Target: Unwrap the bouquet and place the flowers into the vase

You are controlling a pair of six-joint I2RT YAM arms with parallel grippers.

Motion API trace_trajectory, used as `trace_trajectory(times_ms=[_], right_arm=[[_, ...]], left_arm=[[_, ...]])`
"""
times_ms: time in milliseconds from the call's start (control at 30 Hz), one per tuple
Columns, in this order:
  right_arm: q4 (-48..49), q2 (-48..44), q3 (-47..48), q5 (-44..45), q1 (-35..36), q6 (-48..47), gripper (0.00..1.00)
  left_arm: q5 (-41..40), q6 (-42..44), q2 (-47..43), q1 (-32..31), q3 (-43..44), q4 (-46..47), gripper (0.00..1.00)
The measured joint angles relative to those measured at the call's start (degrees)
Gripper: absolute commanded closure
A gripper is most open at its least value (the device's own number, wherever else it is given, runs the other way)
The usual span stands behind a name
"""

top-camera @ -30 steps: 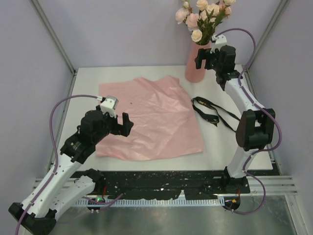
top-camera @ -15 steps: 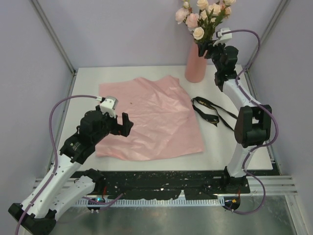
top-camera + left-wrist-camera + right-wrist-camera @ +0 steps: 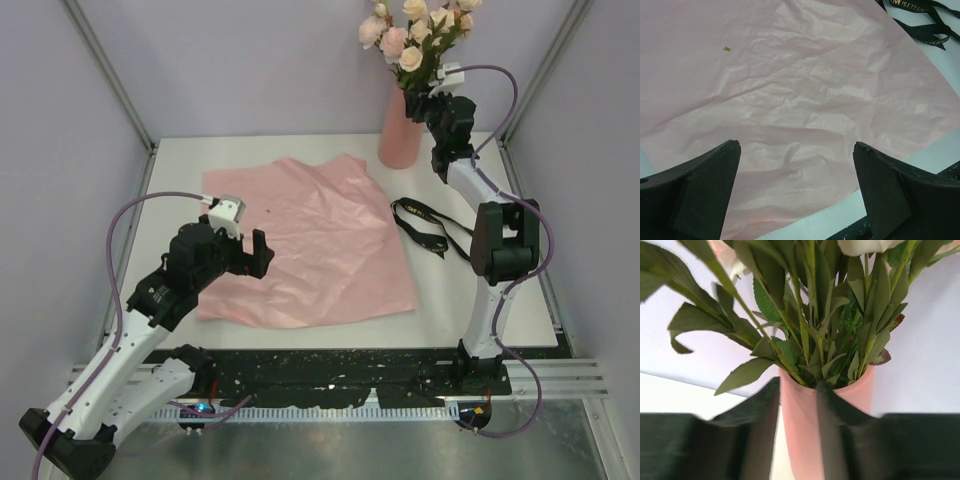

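Observation:
The flowers (image 3: 415, 35), pale pink and cream roses on leafy green stems (image 3: 830, 330), stand in the salmon-pink vase (image 3: 400, 135) at the back right. No wrapped bouquet is in view. My right gripper (image 3: 425, 100) hovers just right of the vase's rim. In the right wrist view its blurred fingers (image 3: 798, 385) stand a narrow gap apart with nothing between them, and the vase (image 3: 857, 390) is right behind. My left gripper (image 3: 262, 255) hangs wide open (image 3: 796, 145) over the near left part of the pink paper sheet (image 3: 310, 240), holding nothing.
The pink paper (image 3: 790, 75) lies flat and crumpled across the table's middle. A loose black gold-lettered ribbon (image 3: 430, 230) lies to its right, also seen as the ribbon (image 3: 925, 20) in the left wrist view. Lilac walls close in the back and sides.
My right gripper has risen and moved back, from beside the vase's body to its rim, and its jaws have narrowed. The left arm has barely moved.

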Motion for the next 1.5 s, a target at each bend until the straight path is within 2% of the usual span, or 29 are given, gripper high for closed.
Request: trace_trajectory(times_ms=[33, 100, 267, 467, 667, 800, 1000, 1167, 1300, 1500], right_arm=[[0.09, -0.15, -0.35, 0.07, -0.02, 0.0, 0.24], [-0.52, -1.27, -1.18, 0.24, -0.02, -0.09, 0.14], [-5.57, -8.76, -5.64, 1.92, -0.04, -0.7, 0.05], [-11.08, -19.04, -8.07, 2.1, -0.04, -0.68, 0.05], [-14.51, -32.59, -22.12, 2.14, -0.04, 1.7, 0.05], [-22.64, -39.54, -29.14, 1.2, -0.04, 6.36, 0.05], [-39.95, -53.33, -34.67, -0.52, 1.57, 12.15, 0.05], [-46.99, -69.66, -39.41, -5.49, 3.78, 14.4, 0.05], [-49.79, -78.4, -41.99, -9.42, 3.78, 15.8, 0.05], [-52.78, -82.18, -44.61, -11.89, 3.78, 16.48, 0.05]], left_arm=[[0.0, 0.0, 0.02, 0.0, 0.0, 0.0, 0.01], [0.0, 0.0, 0.09, 0.0, 0.0, 0.0, 0.01], [0.0, 0.0, 0.15, 0.0, 0.0, 0.0, 0.01], [0.04, 0.0, 0.15, 0.0, 0.0, 0.0, 0.01], [0.04, 0.0, -0.81, 0.0, 0.0, 0.02, 0.01], [0.07, 0.0, -3.02, 0.0, -0.04, 0.13, 0.01], [0.0, -0.09, -10.86, 0.0, -2.78, 3.74, 0.0], [-1.57, -0.15, -18.34, 0.0, -5.57, 6.95, 0.0], [-2.43, -0.02, -21.86, 0.0, -6.88, 9.29, 0.01], [-2.36, 0.02, -23.93, 0.0, -8.85, 11.28, 0.0]])
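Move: Just ahead of the right hand, the vase's middle stands about 8 cm farther out, 2 cm to the left and 14 cm below; its flower heads bunch at the same reach, about 1 cm left and 12 cm above. Behind this hand, the black ribbon lies 17 cm back, 5 cm right and 28 cm down, the pink paper 23 cm back, 36 cm left and as low. From the left hand the vase is roughly 47 cm ahead, 42 cm right, 6 cm lower. Opening its partly closed fingers wide, the right hand backs away from the vase and flowers by some 40 cm, arching up about 8 cm early on, then sinking to near its starting height while the wrist tips down and turns counter-clockwise. Later the still-open left hand rises 7 cm, easing back and left and tilting its fingertips up from the paper. ##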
